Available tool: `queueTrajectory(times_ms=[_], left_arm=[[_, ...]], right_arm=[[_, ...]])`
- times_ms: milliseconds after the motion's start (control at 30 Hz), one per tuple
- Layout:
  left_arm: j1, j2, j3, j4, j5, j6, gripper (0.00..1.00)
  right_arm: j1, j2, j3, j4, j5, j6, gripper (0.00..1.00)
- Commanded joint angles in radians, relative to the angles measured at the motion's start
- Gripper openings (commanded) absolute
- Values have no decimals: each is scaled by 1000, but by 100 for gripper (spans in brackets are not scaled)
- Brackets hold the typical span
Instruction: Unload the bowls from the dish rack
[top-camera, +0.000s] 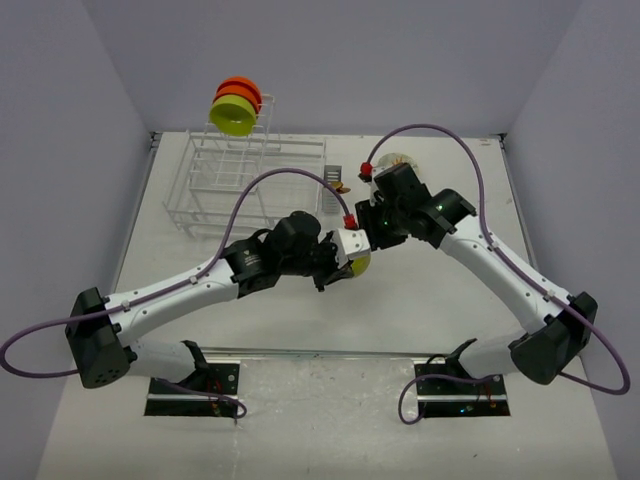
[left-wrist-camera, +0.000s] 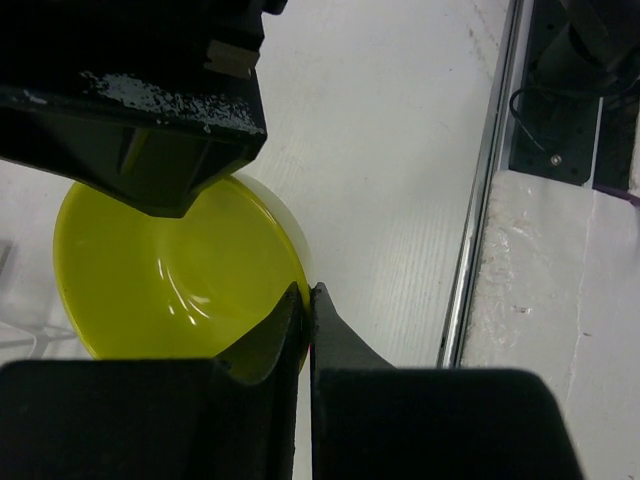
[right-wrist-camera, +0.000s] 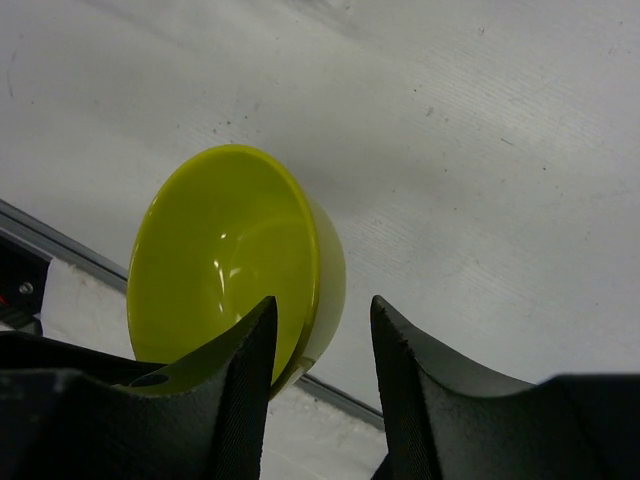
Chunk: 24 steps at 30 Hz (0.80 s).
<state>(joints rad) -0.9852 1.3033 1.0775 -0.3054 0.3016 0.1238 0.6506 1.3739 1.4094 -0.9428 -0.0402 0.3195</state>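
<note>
A lime-green bowl (left-wrist-camera: 170, 280) hangs tilted above the table between the two arms, small in the top view (top-camera: 360, 266). My left gripper (left-wrist-camera: 305, 290) is shut on its rim, at mid-table in the top view (top-camera: 345, 258). My right gripper (right-wrist-camera: 320, 305) straddles the opposite rim. One of its fingers (right-wrist-camera: 235, 370) is inside the bowl (right-wrist-camera: 220, 260); the other stands outside with a gap, so the jaws are open. On the white dish rack (top-camera: 240, 185) at the back left, two orange-red bowls (top-camera: 242, 88) and a lime-green bowl (top-camera: 232, 118) stand on the tower. A cream bowl (top-camera: 402, 160) shows behind the right arm.
A metal rail (top-camera: 330, 352) runs along the table's near edge, also seen in the left wrist view (left-wrist-camera: 478, 210). A small brown item (top-camera: 340, 186) lies by the rack's right end. Grey walls close the left, back and right.
</note>
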Motion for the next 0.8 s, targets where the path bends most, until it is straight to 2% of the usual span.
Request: queueTrajectory(times_ms=[0,33,67,167,200,267,300,467,500,533,600,633,667,767], left_arm=[[-4,23,38,8,-30,42,0],[-4,28,41,5,-33,42,0],[-6,30,47,2,-41,42,0],[-4,33,48,-4,-56,42,0],[-4,30,52,-4,-62,40,0],[-4,25,50,-3,-81,33,0],[-4,18,50,2,-108,28,0],[-4,-12,33,26,-215,1,0],[-4,-12,35,26,-220,-6,5],[-4,-15,36,26,-228,-12,21],[-4,-27,41,25,-278,-53,69],[-4,-35,41,23,-288,-76,88],[-4,-45,39,23,-295,-88,100],[-4,-111,29,23,-355,-160,100]], right_arm=[[14,31,-21,16,-4,-20,44],[15,37,-23,18,-4,-20,43],[20,50,-21,18,-7,-22,37],[21,57,-24,30,-21,-22,31],[21,56,-27,48,-36,-22,23],[23,44,-38,71,-58,-22,13],[23,42,-40,94,-81,-17,2],[20,18,-70,186,-110,30,0],[18,13,-78,203,-110,41,0],[17,7,-84,222,-101,53,0],[3,-1,-108,271,-76,97,0],[-6,-9,-118,286,-47,111,0],[-20,-13,-144,303,-37,128,0],[-101,-39,-228,392,-30,196,0]])
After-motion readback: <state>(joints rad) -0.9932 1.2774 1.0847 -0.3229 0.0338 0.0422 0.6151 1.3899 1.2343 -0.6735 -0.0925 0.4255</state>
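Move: The green bowl, already gripped by its rim in the left fingers, has its middle about 6 cm ahead of the left hand, 4 cm to its right and 3 cm lower. From the half-open right hand that middle lies some 6 cm left, 1 cm back and 3 cm below. Neighbours, from the right hand: cutlery holder about 21 cm ahead, 8 cm left; patterned bowls roughly 26 cm ahead, 7 cm right, both some 17 cm lower. Take the green bowl over with the right gripper: sink about 3 cm over its right-hand rim while easing left, pinch the rim shut, and keep the grip while drifting slightly forward. Let the left hand dip about 2 cm, still holding; once the right grip is closed, lead it forward, left and back up, open its fingers wide to release the rim, and swing it some 15 degrees counter-clockwise. ##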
